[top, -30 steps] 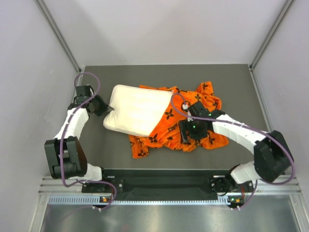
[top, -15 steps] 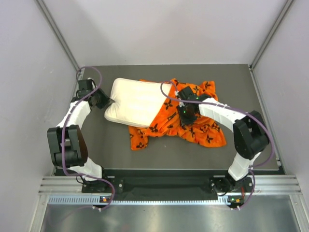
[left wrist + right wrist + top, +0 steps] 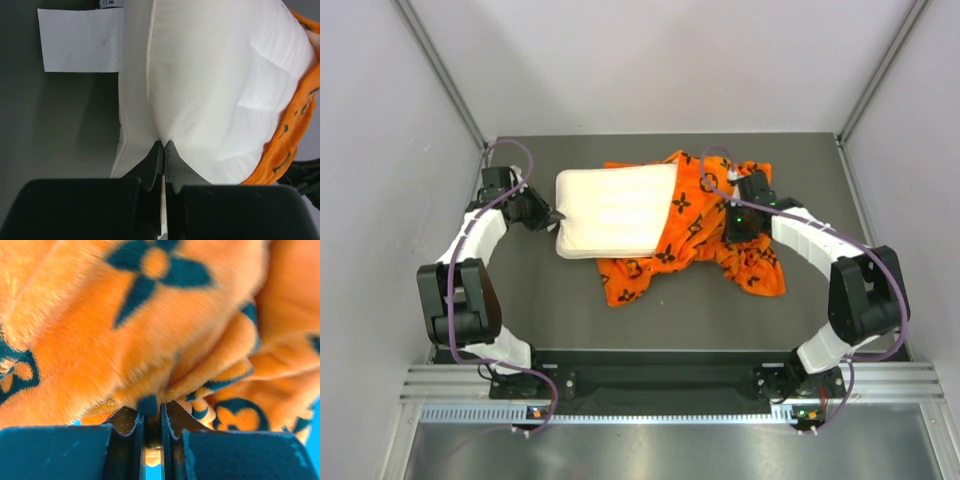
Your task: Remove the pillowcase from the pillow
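Observation:
The cream pillow [image 3: 615, 210] lies at the table's middle, most of it bare. Its right end is still under the orange pillowcase [image 3: 705, 235], which is bunched to the right. My left gripper [image 3: 554, 214] is shut on the pillow's left edge; the left wrist view shows the cream fabric [image 3: 215, 90] pinched between the closed jaws of that gripper [image 3: 164, 146]. My right gripper [image 3: 738, 222] is shut on a fold of the pillowcase [image 3: 150, 330]; in the right wrist view orange plush sits between the jaws of that gripper [image 3: 151, 412].
A white tag [image 3: 80, 40] hangs off the pillow's edge in the left wrist view. Grey walls close the table on the left, back and right. The dark table [image 3: 550, 310] shows in front of the pillow.
My right gripper has pulled the pillowcase rightward and toward the back, baring more of the pillow. My left gripper has moved slightly toward the back and right with the pillow's edge.

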Controlling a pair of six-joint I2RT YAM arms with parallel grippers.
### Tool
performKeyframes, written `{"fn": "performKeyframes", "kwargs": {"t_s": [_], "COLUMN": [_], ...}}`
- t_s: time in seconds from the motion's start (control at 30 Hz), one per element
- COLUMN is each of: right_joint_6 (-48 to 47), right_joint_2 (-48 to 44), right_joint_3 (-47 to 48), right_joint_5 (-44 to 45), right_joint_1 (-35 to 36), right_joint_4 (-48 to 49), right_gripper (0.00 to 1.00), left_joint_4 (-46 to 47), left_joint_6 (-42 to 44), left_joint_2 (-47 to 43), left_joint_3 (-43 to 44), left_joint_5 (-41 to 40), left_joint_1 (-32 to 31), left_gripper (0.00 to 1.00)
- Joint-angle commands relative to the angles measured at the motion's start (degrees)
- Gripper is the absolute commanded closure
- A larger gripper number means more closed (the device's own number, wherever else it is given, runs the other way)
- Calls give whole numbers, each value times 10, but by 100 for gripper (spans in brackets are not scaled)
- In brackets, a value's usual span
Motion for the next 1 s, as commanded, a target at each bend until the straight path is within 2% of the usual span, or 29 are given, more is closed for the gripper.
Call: {"fn": "performKeyframes", "kwargs": {"t_s": [0.0, 0.2, 0.67, 0.77, 0.97], "right_joint_6": [-35, -47, -58, -59, -57], "right_joint_2": [-38, -42, -47, -43, -36], "right_joint_3": [-18, -17, -10, -3, -3], "right_joint_5": [86, 86, 90, 72, 34], "right_joint_1": [-83, -128, -187, -187, -186], "right_joint_4": [21, 19, 12, 14, 20], "right_gripper": [100, 100, 100, 100, 100], "left_joint_4": [26, 16, 0, -4, -50], "left_joint_6": [25, 33, 56, 66, 119], "left_joint_2": [-16, -17, -31, -34, -48], "left_joint_3": [12, 19, 29, 32, 50], "left_joint_5": [-20, -15, 6, 13, -67], "left_joint_1": [31, 43, 84, 80, 12], "left_gripper": [100, 100, 100, 100, 100]}}
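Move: The left hand already holds the pillow's left end; the middle of the pillow's bare part lies some 16 cm to its right, about level forward, and the pillowcase mouth about 29 cm to its right. The right hand already grips bunched pillowcase. From it, the mouth lies about 17 cm left and 7 cm ahead, the bare pillow's middle about 31 cm left and 7 cm ahead, and the loose hem some 9 cm right and 8 cm back. Rightward, quickly at first and then easing off, the right hand drags its bunch of pillowcase about 12 cm away from the pillow, edging slightly forward and turning some 15 degrees clockwise. The left hand keeps its pinch on the pillow's end, gives a little to the right, then pulls left about 5 cm against it. Both grips stay shut. ##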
